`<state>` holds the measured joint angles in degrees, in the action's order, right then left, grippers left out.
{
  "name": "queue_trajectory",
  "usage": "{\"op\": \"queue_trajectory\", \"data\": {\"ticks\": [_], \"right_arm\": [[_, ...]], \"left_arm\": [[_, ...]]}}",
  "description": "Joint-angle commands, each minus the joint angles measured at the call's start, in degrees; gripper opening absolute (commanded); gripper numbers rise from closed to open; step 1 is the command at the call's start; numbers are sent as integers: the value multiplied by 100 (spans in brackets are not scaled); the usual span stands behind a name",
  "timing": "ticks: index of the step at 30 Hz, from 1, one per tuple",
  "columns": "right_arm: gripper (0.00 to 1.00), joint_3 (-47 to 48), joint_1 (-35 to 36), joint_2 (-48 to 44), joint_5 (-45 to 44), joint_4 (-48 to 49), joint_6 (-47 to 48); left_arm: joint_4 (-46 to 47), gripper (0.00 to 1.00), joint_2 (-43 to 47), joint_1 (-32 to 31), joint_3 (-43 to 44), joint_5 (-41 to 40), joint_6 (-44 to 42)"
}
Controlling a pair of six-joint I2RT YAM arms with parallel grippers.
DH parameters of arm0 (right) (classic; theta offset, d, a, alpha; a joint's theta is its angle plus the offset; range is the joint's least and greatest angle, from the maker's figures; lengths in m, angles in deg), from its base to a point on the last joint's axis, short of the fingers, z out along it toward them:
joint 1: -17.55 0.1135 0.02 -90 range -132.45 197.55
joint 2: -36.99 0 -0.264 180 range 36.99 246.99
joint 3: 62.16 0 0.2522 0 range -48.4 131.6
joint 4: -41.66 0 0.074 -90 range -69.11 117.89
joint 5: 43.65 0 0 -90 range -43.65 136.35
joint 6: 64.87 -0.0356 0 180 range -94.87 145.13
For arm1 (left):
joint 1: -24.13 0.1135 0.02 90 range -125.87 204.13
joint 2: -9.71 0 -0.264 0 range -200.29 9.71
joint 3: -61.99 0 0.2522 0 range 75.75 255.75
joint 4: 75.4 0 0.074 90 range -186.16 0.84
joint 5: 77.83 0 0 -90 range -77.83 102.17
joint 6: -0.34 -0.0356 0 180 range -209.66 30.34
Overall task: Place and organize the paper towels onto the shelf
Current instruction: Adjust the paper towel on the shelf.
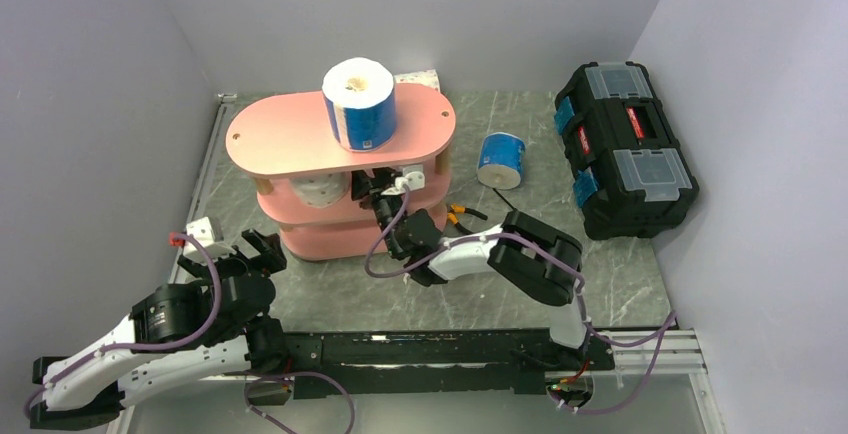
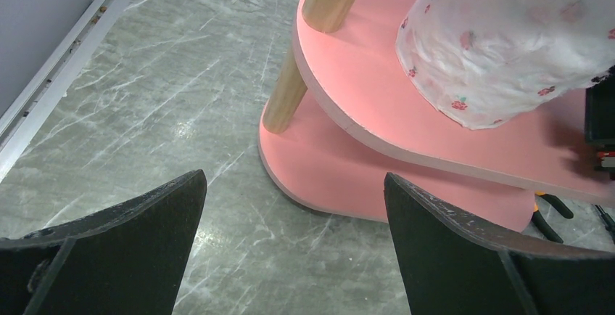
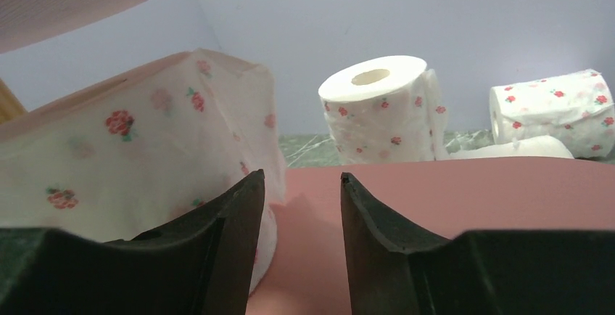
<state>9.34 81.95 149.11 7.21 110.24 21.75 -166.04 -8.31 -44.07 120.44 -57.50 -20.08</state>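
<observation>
The pink three-tier shelf (image 1: 290,139) stands mid-table. A blue-wrapped paper towel roll (image 1: 358,104) stands upright on its top board. A speckled roll (image 1: 318,191) lies on the middle board (image 3: 471,191), squashed and tilted (image 3: 145,148). My right gripper (image 1: 377,186) reaches into that tier; it is open (image 3: 299,181), its left finger beside the roll, only pink board in the gap. My left gripper (image 1: 262,249) is wide open (image 2: 294,177) over the floor by the shelf's left end (image 2: 362,90), near the same roll (image 2: 508,46).
A second blue roll (image 1: 500,159) lies on the table right of the shelf. Behind the shelf sit more speckled rolls, one upright (image 3: 377,112) and one on its side (image 3: 558,108). A black toolbox (image 1: 625,149) stands at the right wall.
</observation>
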Motion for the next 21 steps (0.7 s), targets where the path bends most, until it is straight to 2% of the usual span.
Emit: {"op": "queue_trajectory", "data": {"ticks": [1, 21], "right_arm": [[46, 352, 164, 248, 122, -581, 249], [47, 487, 534, 396, 613, -726, 661]], "left_arm": [[147, 99, 62, 9, -13, 12, -107], [190, 99, 112, 9, -23, 32, -146]]}}
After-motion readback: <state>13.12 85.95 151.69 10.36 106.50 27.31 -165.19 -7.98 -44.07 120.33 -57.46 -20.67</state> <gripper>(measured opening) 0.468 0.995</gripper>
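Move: Beside the right hand's left finger, the flowered paper towel roll on the middle shelf has its middle about 8 cm left, 2 cm ahead and roughly level. The blue-wrapped roll on the top shelf stands 2 cm ahead, nearly straight left-right in line and some 17 cm up; the shelf's left post is 19 cm left and 2 cm back. For the left hand the flowered roll is about 14 cm ahead, 17 cm right, 3 cm up. Pushing the flowered roll along the middle shelf, the right hand sweeps about 4 cm left with the outside of its left finger against the paper, drawing back some 2.5 cm as it goes. The hand rolls a little, its left side dipping under 10 degrees; the fingers stay half open and grip nothing. ##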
